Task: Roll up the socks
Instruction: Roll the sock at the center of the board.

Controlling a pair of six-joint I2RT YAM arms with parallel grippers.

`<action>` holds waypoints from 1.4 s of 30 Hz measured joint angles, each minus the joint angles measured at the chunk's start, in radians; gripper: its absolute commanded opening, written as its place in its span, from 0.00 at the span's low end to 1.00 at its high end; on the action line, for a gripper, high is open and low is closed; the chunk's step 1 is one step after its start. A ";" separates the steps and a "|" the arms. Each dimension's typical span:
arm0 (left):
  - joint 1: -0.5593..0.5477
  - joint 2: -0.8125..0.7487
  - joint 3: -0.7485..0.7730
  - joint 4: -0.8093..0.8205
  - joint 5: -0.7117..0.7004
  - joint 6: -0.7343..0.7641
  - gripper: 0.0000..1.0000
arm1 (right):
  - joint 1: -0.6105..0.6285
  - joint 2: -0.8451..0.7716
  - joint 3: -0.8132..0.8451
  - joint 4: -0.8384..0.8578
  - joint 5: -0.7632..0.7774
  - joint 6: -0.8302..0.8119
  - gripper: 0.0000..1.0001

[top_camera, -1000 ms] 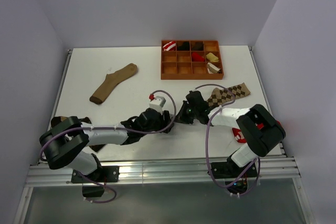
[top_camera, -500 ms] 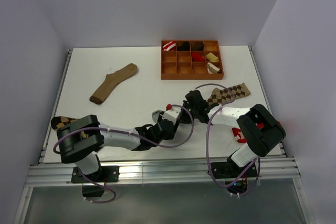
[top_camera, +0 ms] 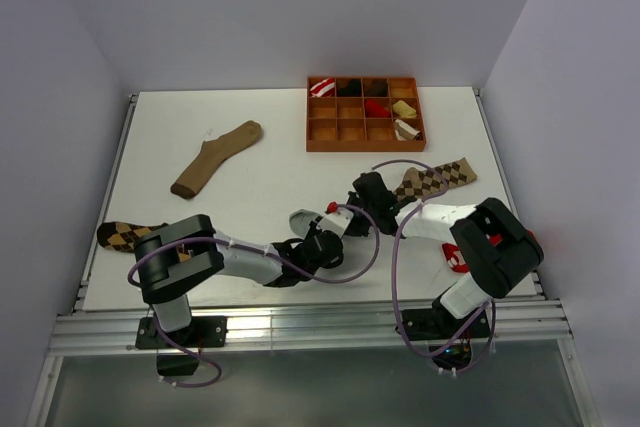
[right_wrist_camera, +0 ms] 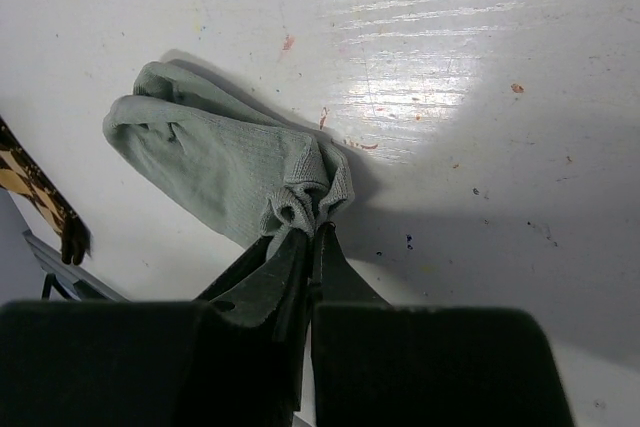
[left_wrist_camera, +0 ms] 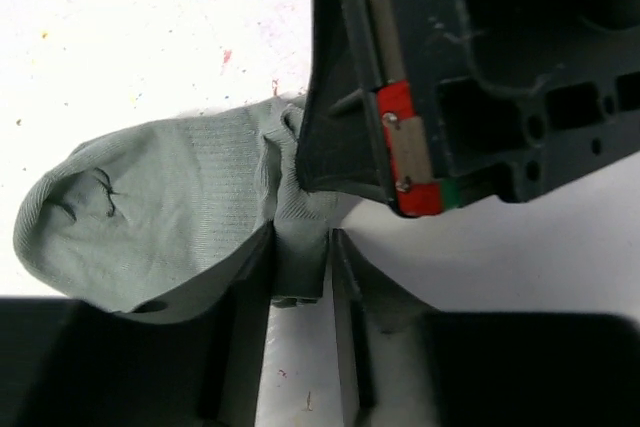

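Observation:
The small grey sock (left_wrist_camera: pixel 150 217) lies flat on the white table just before the arms, its toe to the left in the left wrist view. My right gripper (right_wrist_camera: pixel 312 232) is shut on the bunched cuff of the grey sock (right_wrist_camera: pixel 220 167). My left gripper (left_wrist_camera: pixel 300 239) meets it from the opposite side, its jaws closing on a strip of the same cuff. In the top view both grippers come together at the grey sock (top_camera: pixel 308 217). A lighter argyle sock (top_camera: pixel 435 177) lies at the right, a darker argyle sock (top_camera: pixel 125 235) at the near left.
A long tan sock (top_camera: pixel 215 159) lies at the back left. An orange compartment tray (top_camera: pixel 365 131) with several rolled socks stands at the back. A red and white item (top_camera: pixel 458 259) lies under my right arm.
My left arm has lowered a little and turned at the grey sock, and its jaws have narrowed around the cuff. My right gripper has stayed in place, shut on the sock.

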 measured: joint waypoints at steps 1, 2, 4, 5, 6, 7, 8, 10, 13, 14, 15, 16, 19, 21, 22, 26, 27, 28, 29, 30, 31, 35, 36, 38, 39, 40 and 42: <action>0.000 0.001 0.001 -0.003 -0.008 -0.002 0.28 | 0.000 0.000 0.000 0.000 0.000 0.000 0.00; 0.000 0.002 0.001 -0.005 -0.014 -0.005 0.24 | 0.000 0.000 0.000 0.000 -0.002 0.000 0.00; 0.000 0.003 0.002 -0.007 -0.027 -0.016 0.12 | 0.000 0.000 0.000 0.005 -0.003 0.000 0.00; -0.001 0.004 0.002 -0.007 -0.031 -0.022 0.07 | 0.000 0.001 0.000 0.009 -0.005 0.000 0.00; -0.001 0.004 0.002 -0.007 -0.034 -0.030 0.03 | 0.000 0.001 0.000 0.013 -0.007 0.000 0.00; -0.002 0.004 0.002 -0.008 -0.037 -0.035 0.01 | 0.000 0.001 -0.002 0.022 -0.009 0.000 0.00; -0.002 0.004 0.002 -0.008 -0.037 -0.040 0.00 | 0.000 0.000 -0.010 0.042 -0.013 0.001 0.01; -0.002 0.004 0.002 -0.008 -0.038 -0.054 0.01 | 0.000 -0.005 -0.028 0.072 -0.015 0.005 0.07; 0.002 -0.002 0.001 -0.011 -0.025 -0.084 0.01 | 0.000 -0.044 -0.077 0.126 -0.017 0.017 0.24; 0.007 -0.008 -0.002 -0.011 -0.014 -0.099 0.01 | 0.000 -0.066 -0.096 0.146 -0.016 0.021 0.28; 0.014 -0.017 -0.009 -0.010 0.003 -0.114 0.01 | 0.000 -0.089 -0.114 0.159 -0.016 0.026 0.37; 0.021 -0.027 -0.018 -0.009 0.021 -0.132 0.01 | 0.000 -0.112 -0.129 0.172 -0.013 0.033 0.41; 0.060 -0.071 -0.056 -0.003 0.106 -0.190 0.01 | 0.000 -0.204 -0.180 0.227 0.009 0.048 0.53; 0.098 -0.099 -0.081 0.005 0.177 -0.233 0.01 | 0.000 -0.249 -0.203 0.265 0.026 0.054 0.57; 0.116 -0.110 -0.093 0.010 0.212 -0.250 0.01 | 0.000 -0.269 -0.214 0.283 0.035 0.055 0.58; 0.204 -0.142 -0.145 0.066 0.375 -0.335 0.01 | 0.000 -0.304 -0.249 0.341 0.055 0.058 0.61; 0.227 -0.147 -0.158 0.081 0.415 -0.356 0.01 | 0.000 -0.304 -0.259 0.356 0.058 0.058 0.62; 0.248 -0.152 -0.172 0.098 0.451 -0.379 0.01 | 0.000 -0.303 -0.270 0.372 0.058 0.058 0.63; 0.269 -0.156 -0.185 0.114 0.489 -0.402 0.01 | 0.000 -0.300 -0.283 0.386 0.058 0.058 0.64; 0.292 -0.160 -0.200 0.131 0.529 -0.426 0.01 | 0.000 -0.297 -0.292 0.398 0.058 0.058 0.64; 0.311 -0.163 -0.212 0.145 0.560 -0.450 0.01 | 0.000 -0.288 -0.301 0.412 0.058 0.058 0.64; 0.373 -0.164 -0.249 0.199 0.677 -0.539 0.01 | 0.000 -0.230 -0.317 0.472 0.039 0.058 0.64; 0.386 -0.164 -0.259 0.216 0.702 -0.557 0.01 | 0.002 -0.206 -0.317 0.491 0.031 0.057 0.64; 0.414 -0.162 -0.286 0.257 0.751 -0.605 0.01 | 0.006 -0.169 -0.317 0.520 0.018 0.057 0.63; 0.427 -0.159 -0.298 0.278 0.772 -0.629 0.01 | 0.010 -0.150 -0.317 0.535 0.011 0.057 0.63; 0.441 -0.151 -0.310 0.303 0.794 -0.654 0.01 | 0.014 -0.135 -0.317 0.545 0.006 0.058 0.63; 0.460 -0.135 -0.328 0.344 0.822 -0.689 0.01 | 0.021 -0.100 -0.317 0.570 -0.006 0.058 0.62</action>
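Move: The grey sock's rolled end lies right at the left hand's fingertips, about 1 cm ahead and level with them, while its flat part reaches off to the left, its middle some 6 cm left and 2 cm ahead. From that hand the beige argyle sock is roughly 12 cm ahead and 22 cm right. The right hand, fingers shut on the rolled end, has it about 1 cm back and 1 cm left. Closing first, the left fingers pinch the sock's rolled end; then the left hand shifts about 4 cm left towards the flat part, rolling some 60 degrees counter-clockwise seen from behind the hand, its fingertips swinging towards the right. The right hand opens, lets go, rises about 6 cm, then sinks most of the way back beside the roll, fingers open and tilted slightly up. ##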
